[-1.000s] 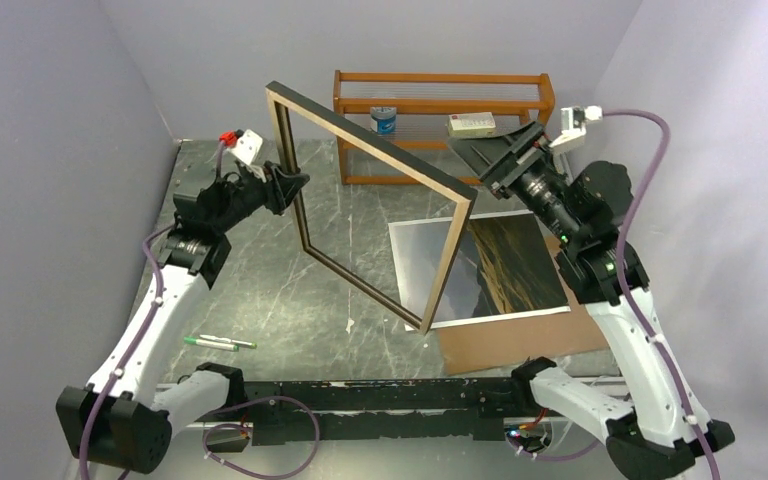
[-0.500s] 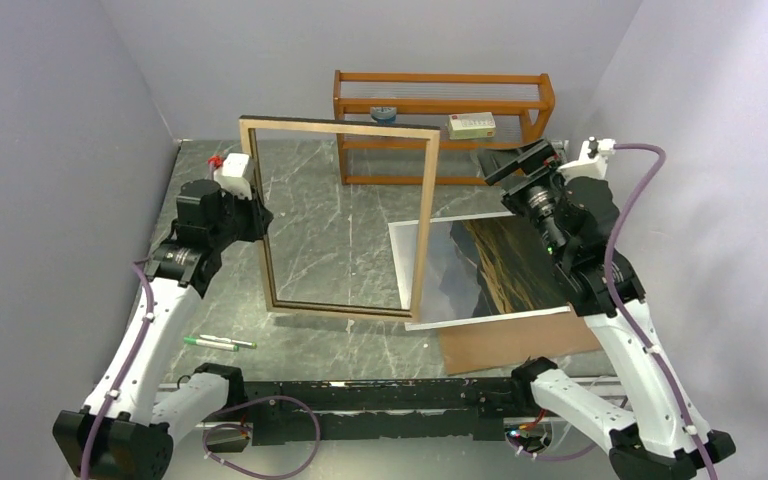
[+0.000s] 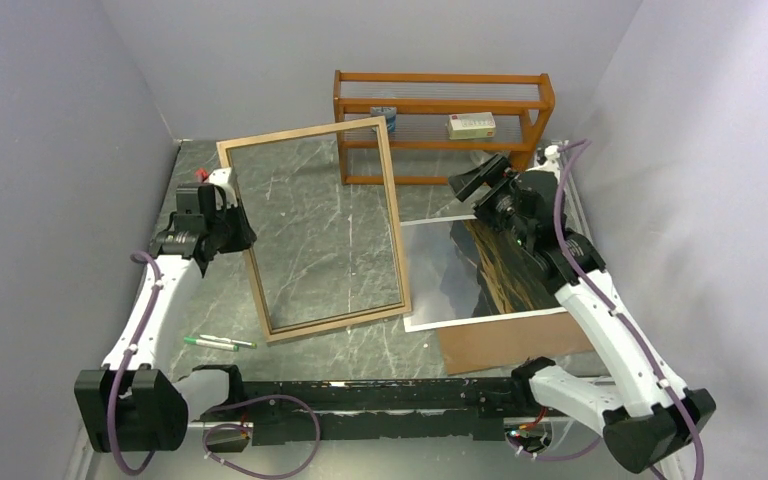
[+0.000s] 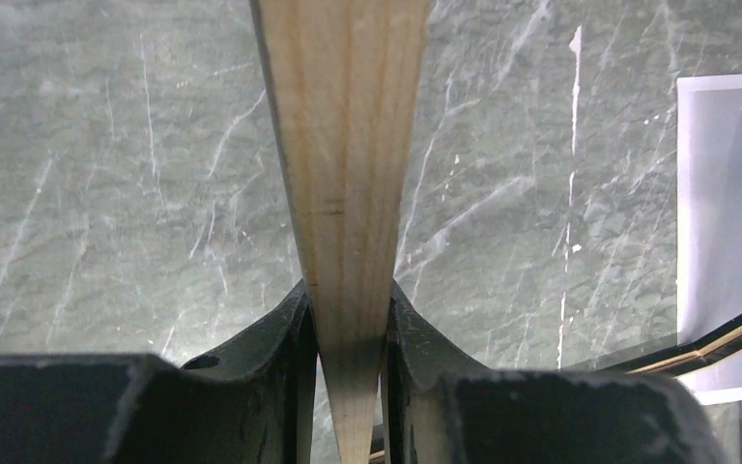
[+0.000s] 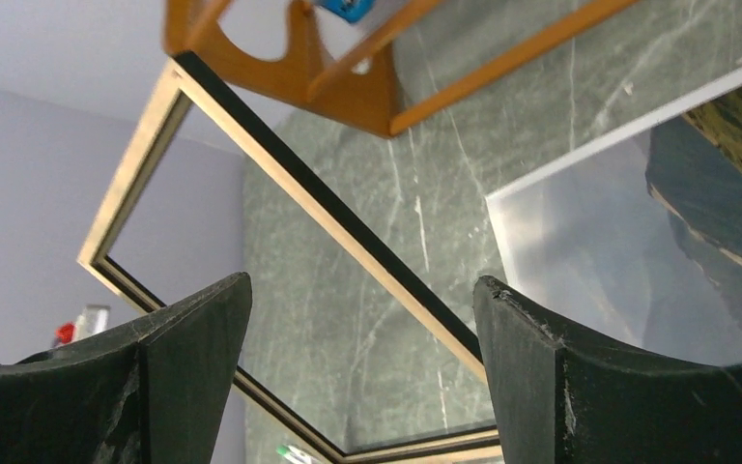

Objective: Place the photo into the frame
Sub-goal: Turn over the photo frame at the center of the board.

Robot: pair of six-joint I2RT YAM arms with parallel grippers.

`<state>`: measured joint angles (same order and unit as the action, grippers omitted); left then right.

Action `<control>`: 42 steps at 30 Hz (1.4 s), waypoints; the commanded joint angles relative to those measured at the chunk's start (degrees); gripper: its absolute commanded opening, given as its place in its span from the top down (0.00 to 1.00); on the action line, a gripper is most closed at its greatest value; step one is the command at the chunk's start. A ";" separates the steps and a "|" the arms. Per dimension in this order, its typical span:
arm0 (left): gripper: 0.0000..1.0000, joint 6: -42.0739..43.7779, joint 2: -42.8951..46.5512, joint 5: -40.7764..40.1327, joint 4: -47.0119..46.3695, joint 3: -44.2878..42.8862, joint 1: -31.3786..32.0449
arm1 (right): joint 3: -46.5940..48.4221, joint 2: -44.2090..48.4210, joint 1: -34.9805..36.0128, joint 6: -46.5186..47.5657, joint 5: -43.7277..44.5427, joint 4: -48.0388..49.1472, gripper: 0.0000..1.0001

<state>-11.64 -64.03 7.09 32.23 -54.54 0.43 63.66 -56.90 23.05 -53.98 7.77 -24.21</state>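
The frame [image 3: 300,133] is tilted over the left half of the table, its light wood back facing up and its near edge low by the table. My left gripper [image 3: 238,226] is shut on its left rail. In the left wrist view the wood rail of the frame [image 4: 343,145] is pinched between the jaws of the left gripper [image 4: 348,309]. The photo [image 3: 460,270] lies picture side up on the table to the right. Above its far edge my right gripper [image 3: 472,184] stands open and holds nothing. In the right wrist view the right gripper [image 5: 362,300] looks past the frame [image 5: 348,232] and the photo [image 5: 618,251].
A brown cardboard sheet [image 3: 520,342] lies under the photo's near right corner. An orange-brown shelf rack [image 3: 440,78] with a tin and a small box stands against the back wall. A green pen [image 3: 215,343] lies near the left arm's base.
The frame has swung from standing on edge to leaning back, wood side up, with the left gripper still shut on it. The right arm has moved down and in toward the photo.
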 commanded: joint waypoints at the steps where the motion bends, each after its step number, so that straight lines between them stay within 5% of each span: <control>1: 0.98 -0.02 -1.15 4.64 3.04 0.30 -2.75 | -1.51 -3.11 -0.11 1.84 -5.34 2.09 0.13; 14: 0.97 -0.84 -11.97 6.02 12.21 -2.88 -5.86 | -3.40 -24.60 6.52 26.70 -18.16 8.28 0.09; 24: 0.97 -0.83 -21.74 7.61 12.17 -5.16 -7.93 | -0.81 -37.10 12.43 27.04 -15.44 12.33 0.10; 42: 0.93 -1.35 -36.21 8.87 9.61 -10.41 -8.11 | 8.96 -52.58 14.54 29.26 -11.48 8.30 0.48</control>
<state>-11.92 -99.63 13.72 43.72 -62.89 -7.31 69.60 -109.01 37.08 -26.11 -5.89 -15.57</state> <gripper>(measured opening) 0.277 0.588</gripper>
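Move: The left hand already grips the middle of the photo frame's left rail, the spot on the board for that rail some 16 cm below; the right rail lies about 27 cm to its right and 4 cm ahead. From the open right hand, that right rail's middle is roughly 14 cm left, 2 cm ahead and 18 cm below. The photo lies about 31 cm below the right hand and 4 cm to its right, 1 cm nearer the base; the wooden shelf stands some 20 cm ahead and 5 cm left. Keeping its grip on the left rail, the left hand lowers the frame about 14.5 cm to the board and tips its fingers some 40 degrees further down to bring the raised far end level, easing back a few centimetres and then mostly forward again. The right hand swoops down nearly 30 cm and about 15 cm left to the right rail, turning counter-clockwise and pitching down, and at the end its open fingers narrow astride the rail without visibly pinching it. ##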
